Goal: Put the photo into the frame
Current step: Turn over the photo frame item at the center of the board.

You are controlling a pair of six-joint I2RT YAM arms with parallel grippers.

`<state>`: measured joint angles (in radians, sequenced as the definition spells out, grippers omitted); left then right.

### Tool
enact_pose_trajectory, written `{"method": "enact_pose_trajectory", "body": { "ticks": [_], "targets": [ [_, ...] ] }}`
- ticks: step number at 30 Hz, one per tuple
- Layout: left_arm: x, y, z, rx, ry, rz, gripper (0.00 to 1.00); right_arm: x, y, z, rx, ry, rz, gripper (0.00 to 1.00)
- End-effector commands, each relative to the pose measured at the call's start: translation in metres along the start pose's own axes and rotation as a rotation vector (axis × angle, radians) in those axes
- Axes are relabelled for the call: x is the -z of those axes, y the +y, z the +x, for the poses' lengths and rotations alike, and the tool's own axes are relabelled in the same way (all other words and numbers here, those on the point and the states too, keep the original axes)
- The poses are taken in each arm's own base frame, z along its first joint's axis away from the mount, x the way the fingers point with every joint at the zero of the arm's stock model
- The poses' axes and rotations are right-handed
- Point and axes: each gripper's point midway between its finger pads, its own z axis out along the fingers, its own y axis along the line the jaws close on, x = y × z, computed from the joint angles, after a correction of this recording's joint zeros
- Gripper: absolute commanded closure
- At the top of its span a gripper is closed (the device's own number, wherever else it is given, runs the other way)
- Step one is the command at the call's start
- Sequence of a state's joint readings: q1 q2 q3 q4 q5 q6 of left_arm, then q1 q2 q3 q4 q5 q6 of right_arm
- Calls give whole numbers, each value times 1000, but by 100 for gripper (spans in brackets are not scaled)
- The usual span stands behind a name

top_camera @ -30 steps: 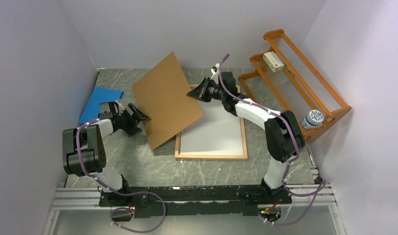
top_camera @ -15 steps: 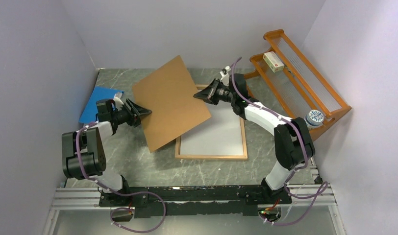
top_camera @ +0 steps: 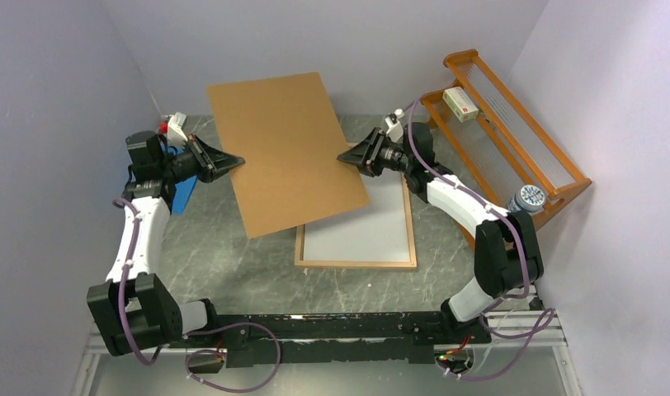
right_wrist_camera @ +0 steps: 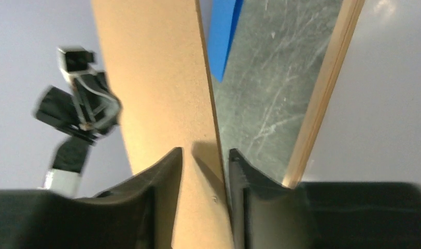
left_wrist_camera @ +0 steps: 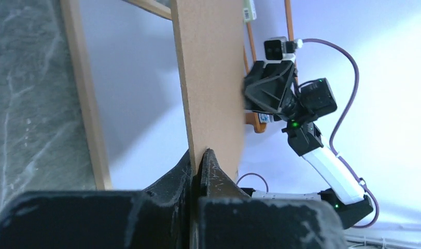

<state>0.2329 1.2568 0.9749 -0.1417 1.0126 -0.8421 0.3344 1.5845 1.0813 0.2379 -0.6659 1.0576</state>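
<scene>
A brown hardboard panel hangs tilted above the table, over the frame's far left corner. My left gripper is shut on the panel's left edge, its fingertips pinching the board. At the right edge my right gripper is open, its jaws standing apart around the board with a gap at one finger. The frame, with a narrow light-orange border, lies flat on the marble table. Its inside is plain white. I cannot tell whether that is the photo's back; no colour print shows.
A blue sheet lies on the table at the left, mostly behind my left arm. An orange slatted rack stands at the right, holding a small box and a can. Grey walls close in on three sides.
The panel rose off the table and swung up toward the back. My left gripper closed on its left edge and lifted with it. My right gripper's jaws parted from the right edge.
</scene>
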Motion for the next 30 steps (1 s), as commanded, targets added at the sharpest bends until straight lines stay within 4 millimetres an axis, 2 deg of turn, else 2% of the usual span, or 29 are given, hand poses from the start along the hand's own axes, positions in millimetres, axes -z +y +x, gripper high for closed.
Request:
{"method": "enact_pose_trajectory", "body": {
  "ticks": [1,4,6,9,12,14,17,20,24,28,30],
  "targets": [
    [12,-41,4,-210,23,18,97,19,53,8,191,-2,-108,45],
    [23,-63,-11,-252,-44,-38,97,25,40,-5,243,-63,4,18],
    [33,-74,-22,-278,-102,-102,97,32,26,-17,277,-114,131,11],
    [51,-81,-41,-315,-209,-233,97,45,23,-31,349,-166,252,8],
    [70,-72,-58,-317,-310,-397,97,55,25,-40,385,-225,326,7],
    [79,-64,-65,-314,-346,-482,97,57,30,-39,414,-241,360,6],
    [87,-46,-70,-284,-356,-591,97,51,44,-27,474,-253,373,6],
    [94,-27,-72,-213,-373,-692,98,34,65,-2,565,-246,381,6],
    [92,-12,-71,-130,-362,-750,97,7,106,46,737,-225,229,6],
    [85,-15,-74,-93,-358,-730,98,-10,150,119,1025,-190,7,6],
    [82,-17,-76,-84,-351,-725,97,-14,160,151,1148,-179,-77,6]
  ]
}}
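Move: The brown backing board hangs in the air between both hands: its middle is about 12 cm right of the left hand, which grips its left edge, 3 cm farther out and roughly level. From the right hand, at its right edge, that middle lies some 14 cm left and 2 cm ahead. The wooden frame lies 26 cm below the left hand, 29 cm right and 1 cm ahead of it; the blue folder is some 24 cm left of that hand, 6 cm ahead and 27 cm down. The board, still pinched at its left edge, is carried up about 9 cm by the left hand, then some 10 cm left and most of the way back down, while the wrist rolls left side up, turns counter-clockwise and tips down. The right hand finishes opening, lets go of the right edge and eases right and up, then sweeps back and left over the frame with fingers wide, after the board's free near end. ##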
